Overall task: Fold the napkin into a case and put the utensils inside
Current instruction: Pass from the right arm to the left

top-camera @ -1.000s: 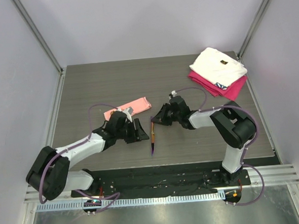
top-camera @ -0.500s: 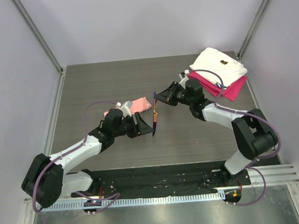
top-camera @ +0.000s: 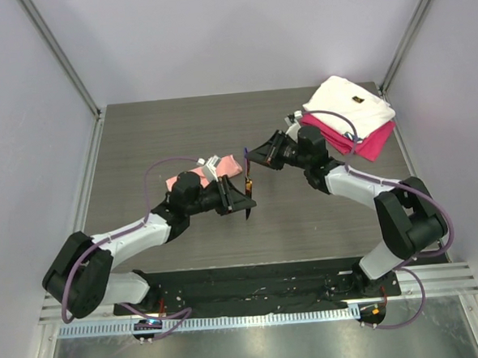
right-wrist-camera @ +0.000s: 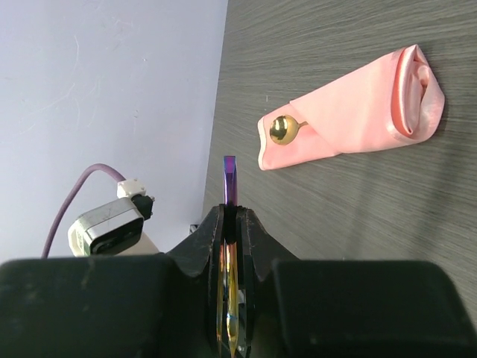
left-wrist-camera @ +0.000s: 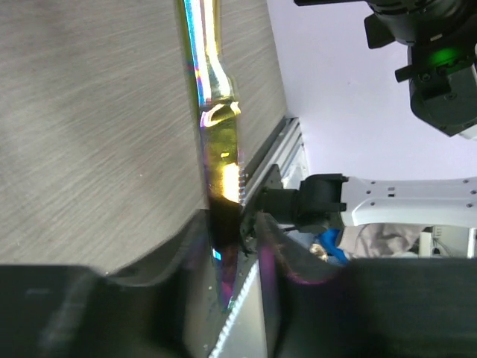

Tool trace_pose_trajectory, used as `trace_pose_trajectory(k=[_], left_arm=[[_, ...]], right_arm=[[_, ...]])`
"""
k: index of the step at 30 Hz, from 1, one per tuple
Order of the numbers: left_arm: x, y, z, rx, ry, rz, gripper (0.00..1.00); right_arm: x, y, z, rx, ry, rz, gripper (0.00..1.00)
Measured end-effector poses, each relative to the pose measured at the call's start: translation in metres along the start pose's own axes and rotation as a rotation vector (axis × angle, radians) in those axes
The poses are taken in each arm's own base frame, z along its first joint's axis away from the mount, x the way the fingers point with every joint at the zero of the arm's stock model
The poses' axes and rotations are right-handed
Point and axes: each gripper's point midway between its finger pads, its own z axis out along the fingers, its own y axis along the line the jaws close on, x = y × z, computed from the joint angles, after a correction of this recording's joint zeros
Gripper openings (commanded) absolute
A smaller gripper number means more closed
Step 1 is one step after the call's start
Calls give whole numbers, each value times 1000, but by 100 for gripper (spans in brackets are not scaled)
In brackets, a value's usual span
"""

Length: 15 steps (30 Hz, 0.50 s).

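The salmon-pink napkin [top-camera: 228, 165] [right-wrist-camera: 358, 112] lies folded into a long case on the table, behind my left wrist. A gold spoon bowl [right-wrist-camera: 282, 130] sticks out of its open end. My right gripper [top-camera: 252, 159] [right-wrist-camera: 232, 212] is shut on the purple handle of an iridescent knife [top-camera: 248, 188] [right-wrist-camera: 230, 175] and holds it above the table. The blade [left-wrist-camera: 216, 142] hangs down between the fingers of my left gripper [top-camera: 244, 201] [left-wrist-camera: 235, 224]. Those jaws stand either side of the blade, with a gap showing on one side.
A folded white cloth [top-camera: 348, 106] lies on a folded magenta cloth [top-camera: 375, 143] at the back right corner. Pale walls close the table on three sides. A metal rail [top-camera: 255, 314] runs along the near edge by the arm bases.
The right gripper lifted the knife off the table and carried it up and back. The left gripper moved right around the blade and its jaws narrowed.
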Motion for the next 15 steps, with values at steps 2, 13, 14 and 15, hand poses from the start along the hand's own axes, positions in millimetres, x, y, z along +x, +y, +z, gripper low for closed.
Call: trace_pose_trajectory(k=[2,13,14,15], left_arm=[[2,-1,0,7,11,-1,6],[17,4,-20,-101,124,70,0],[17,6,-22,-129,137,86,0],[17,7,-25,-154,148,104,0]], right_arm=[[0,3,-2,-3,-1,-1,1],[-5,-3,-35,200,48,-237,61],[-8,-5,-40,244,46,-261,66],[-11,-6,-44,274,47,-279,71]])
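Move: The rainbow-coloured utensil, still pinched by the right hand near its far end, already passes between the left hand's half-open fingers. Its middle is about 5 cm ahead of the left hand and 1 cm above it; from the right hand it is some 8 cm back, 2 cm left and 2 cm below. The folded napkin lies about 23 cm ahead of the left hand, 14 cm left and 15 cm below, with the gold spoon's bowl roughly 21 cm ahead and 23 cm left. The left fingers shut on the near part of the utensil almost in place, then the hand eases about 2 cm back and 2 cm left, rolling some 10 degrees so that its left side rises. Once the left grip is closed, the right fingers open wide to let the far end go, and the right hand draws about 4 cm to the right and slightly back, away from the utensil's middle, rolling some 20 degrees with its left side dropping. ##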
